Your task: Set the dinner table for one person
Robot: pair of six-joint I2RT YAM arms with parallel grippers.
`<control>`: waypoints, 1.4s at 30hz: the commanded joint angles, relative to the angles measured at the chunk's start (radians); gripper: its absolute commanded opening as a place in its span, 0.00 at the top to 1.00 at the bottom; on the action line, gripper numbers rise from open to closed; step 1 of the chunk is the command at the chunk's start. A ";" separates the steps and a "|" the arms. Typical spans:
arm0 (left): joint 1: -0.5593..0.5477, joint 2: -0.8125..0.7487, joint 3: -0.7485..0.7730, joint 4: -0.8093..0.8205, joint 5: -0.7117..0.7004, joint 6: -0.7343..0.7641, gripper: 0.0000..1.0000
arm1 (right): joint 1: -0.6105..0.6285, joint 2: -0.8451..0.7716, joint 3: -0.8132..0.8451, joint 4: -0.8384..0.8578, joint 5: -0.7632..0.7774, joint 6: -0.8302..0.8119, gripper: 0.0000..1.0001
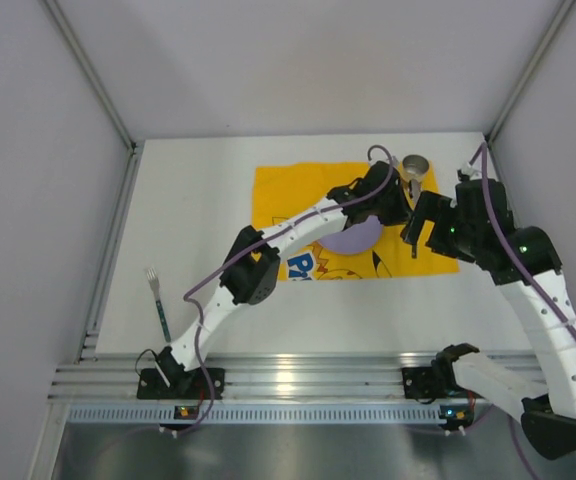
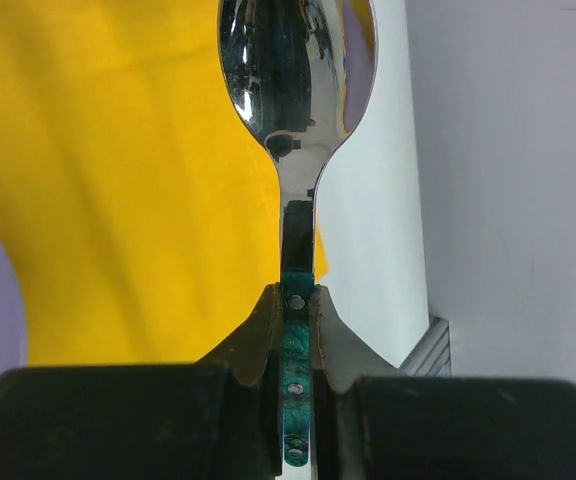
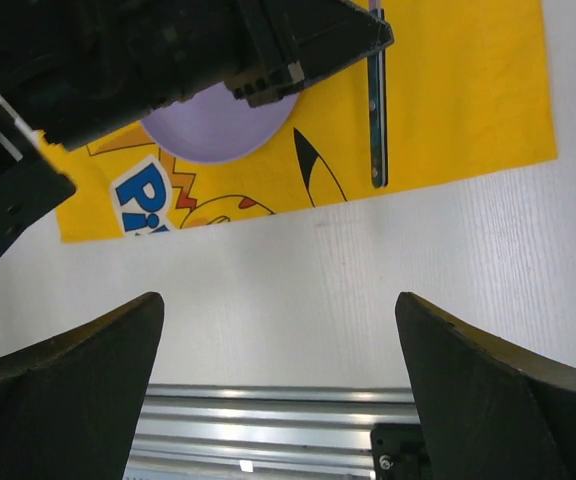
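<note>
On the white dinner table (image 1: pixel 193 215) lies a yellow printed cloth (image 1: pixel 288 195) with a purple plate (image 1: pixel 353 238) on it. My left gripper (image 2: pixel 296 300) is shut on the green handle of a shiny spoon (image 2: pixel 298 70), held above the cloth's right edge, near a metal cup (image 1: pixel 415 165). In the top view the left gripper (image 1: pixel 401 195) hangs over the cloth past the plate's right side. My right gripper (image 3: pixel 278 310) is open and empty above bare table just right of it (image 1: pixel 420 228). The spoon's handle shows above the cloth right of the plate (image 3: pixel 218 125).
A fork (image 1: pixel 156 298) with a green handle lies on the table at the left, near the ribbed aluminium rail (image 1: pixel 298 380). Grey walls close in the back and both sides. The left arm (image 1: pixel 268 255) stretches across the cloth.
</note>
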 commanded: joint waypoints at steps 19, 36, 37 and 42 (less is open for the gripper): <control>0.041 0.225 0.161 0.090 -0.026 -0.063 0.91 | -0.011 -0.151 -0.043 -0.207 0.047 0.010 0.00; 0.087 -0.078 0.083 0.148 0.107 -0.054 0.54 | -0.012 -0.123 -0.037 -0.129 0.018 0.020 0.00; 0.100 -0.130 0.043 0.122 0.115 -0.026 0.52 | -0.012 -0.120 -0.034 -0.112 0.019 0.020 0.00; 0.275 -0.559 -0.467 -0.066 -0.006 0.150 0.39 | -0.012 -0.068 -0.046 -0.035 -0.033 0.019 0.00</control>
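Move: Held in the left hand over the yellow mat, the spoon is bound for the bare strip right of the plate; that spot lies about 4 cm ahead of this hand, not to either side, and 9 cm below. The plate's middle is level with the spot and some 15 cm to its left; the cup stands 13 cm beyond the spot, 2 cm to its right. From the right hand the spot is roughly 18 cm ahead, 4 cm right, 21 cm down. Lowering the spoon about 10 cm and easing it 4 to 5 cm forward, the left hand lays it on the mat beside the plate, comes up a couple of centimetres and pauses, then opens its fingers. Freed, it rises some 12 cm and swings left over the plate. The empty right hand, still wide open, draws back and a little right early on, then nearly stops. ##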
